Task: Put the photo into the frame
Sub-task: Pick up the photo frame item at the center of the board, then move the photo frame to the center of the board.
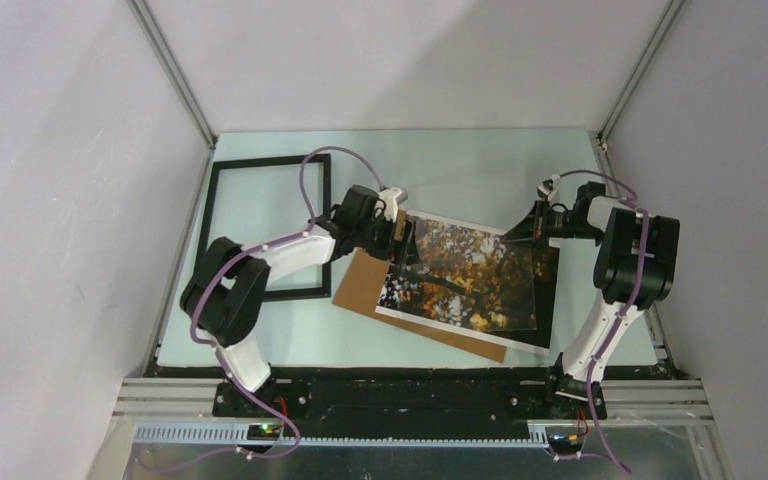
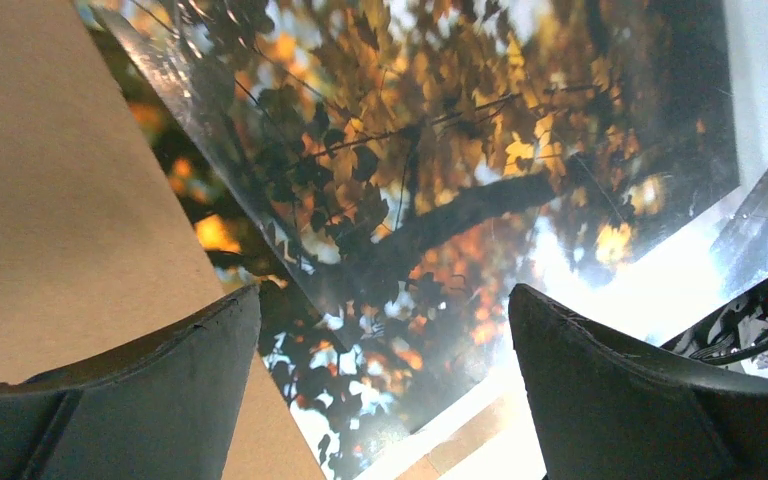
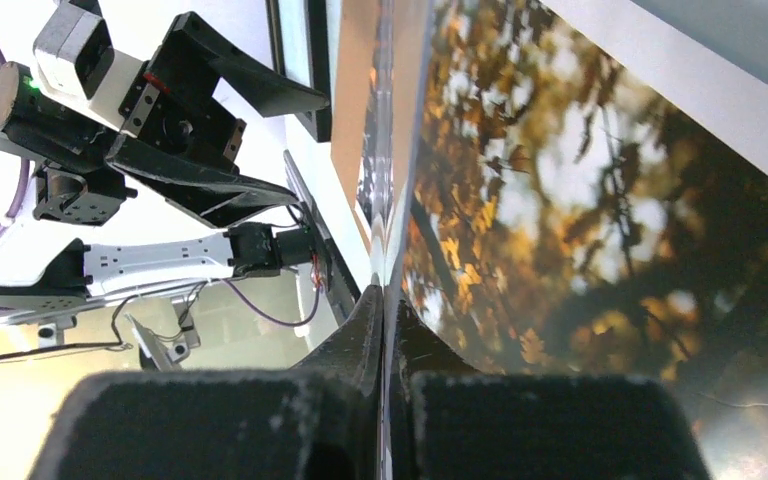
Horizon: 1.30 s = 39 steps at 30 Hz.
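The photo (image 1: 460,272) of autumn trees lies face up, mid-table, on a brown board. A clear pane (image 1: 548,295) lies over it, its right edge stopping short of the photo's right edge. My right gripper (image 1: 528,228) is shut on the pane's far right corner. In the right wrist view (image 3: 388,300) the thin sheet runs edge-on between the closed fingers. My left gripper (image 1: 406,248) is open and empty over the photo's left edge. In the left wrist view (image 2: 385,300) the photo (image 2: 430,200) shows between the spread fingers (image 2: 190,380). The black frame (image 1: 218,205) lies flat at far left, under the left arm.
The brown backing board (image 1: 358,285) sticks out left of and in front of the photo, and also shows in the left wrist view (image 2: 50,190). White enclosure walls (image 1: 60,200) close in both sides and the back. A metal rail (image 1: 410,385) runs along the near edge.
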### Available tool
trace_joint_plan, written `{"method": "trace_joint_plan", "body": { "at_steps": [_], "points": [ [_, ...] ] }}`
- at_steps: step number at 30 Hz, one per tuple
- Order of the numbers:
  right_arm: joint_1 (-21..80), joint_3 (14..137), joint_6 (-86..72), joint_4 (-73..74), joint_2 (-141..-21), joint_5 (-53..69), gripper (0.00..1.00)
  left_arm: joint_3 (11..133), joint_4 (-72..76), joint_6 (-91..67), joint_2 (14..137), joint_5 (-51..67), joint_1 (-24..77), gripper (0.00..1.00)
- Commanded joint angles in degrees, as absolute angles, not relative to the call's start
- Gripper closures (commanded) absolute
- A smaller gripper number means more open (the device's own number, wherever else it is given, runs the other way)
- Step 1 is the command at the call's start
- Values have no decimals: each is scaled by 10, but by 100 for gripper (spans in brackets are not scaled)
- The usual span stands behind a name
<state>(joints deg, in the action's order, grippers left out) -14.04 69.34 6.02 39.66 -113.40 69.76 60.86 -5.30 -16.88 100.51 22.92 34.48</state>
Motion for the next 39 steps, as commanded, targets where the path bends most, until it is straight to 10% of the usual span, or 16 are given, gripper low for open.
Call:
{"method": "trace_joint_plan", "body": {
  "at_steps": [1,18,39],
  "points": [
    [-134,713,7,356,-1067,722,100,627,-61,-137,937,242,318,2],
    [-57,713,-211,157,-984,734,100,660,-245,-36,817,125,-7,2],
    [-9,713,-213,142,-995,735,100,767,-388,123,1022,2,-248,2]
  ]
}}
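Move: The frame's left bar, where my empty left hand is headed, lies about 51 cm to its left, 3 cm farther out and 5 cm lower. The clear sheet lies some 16 cm right and 7 cm back of my left hand, the photo under it 18 cm right and 9 cm back. My right hand already grips the sheet's far right corner; the frame's middle is about 63 cm to its left and 2 cm ahead, the photo's middle 10 cm left and 11 cm back. I keep the clear sheet's corner pinched in my right hand and raise it about 10 cm while drawing it some 8 cm left, towards the frame. My open left hand clears out: up 9 cm, sweeping about 45 cm left across the frame, then sinking again beside its left bar, the wrist swinging counter-clockwise until the fingers point mostly down. ##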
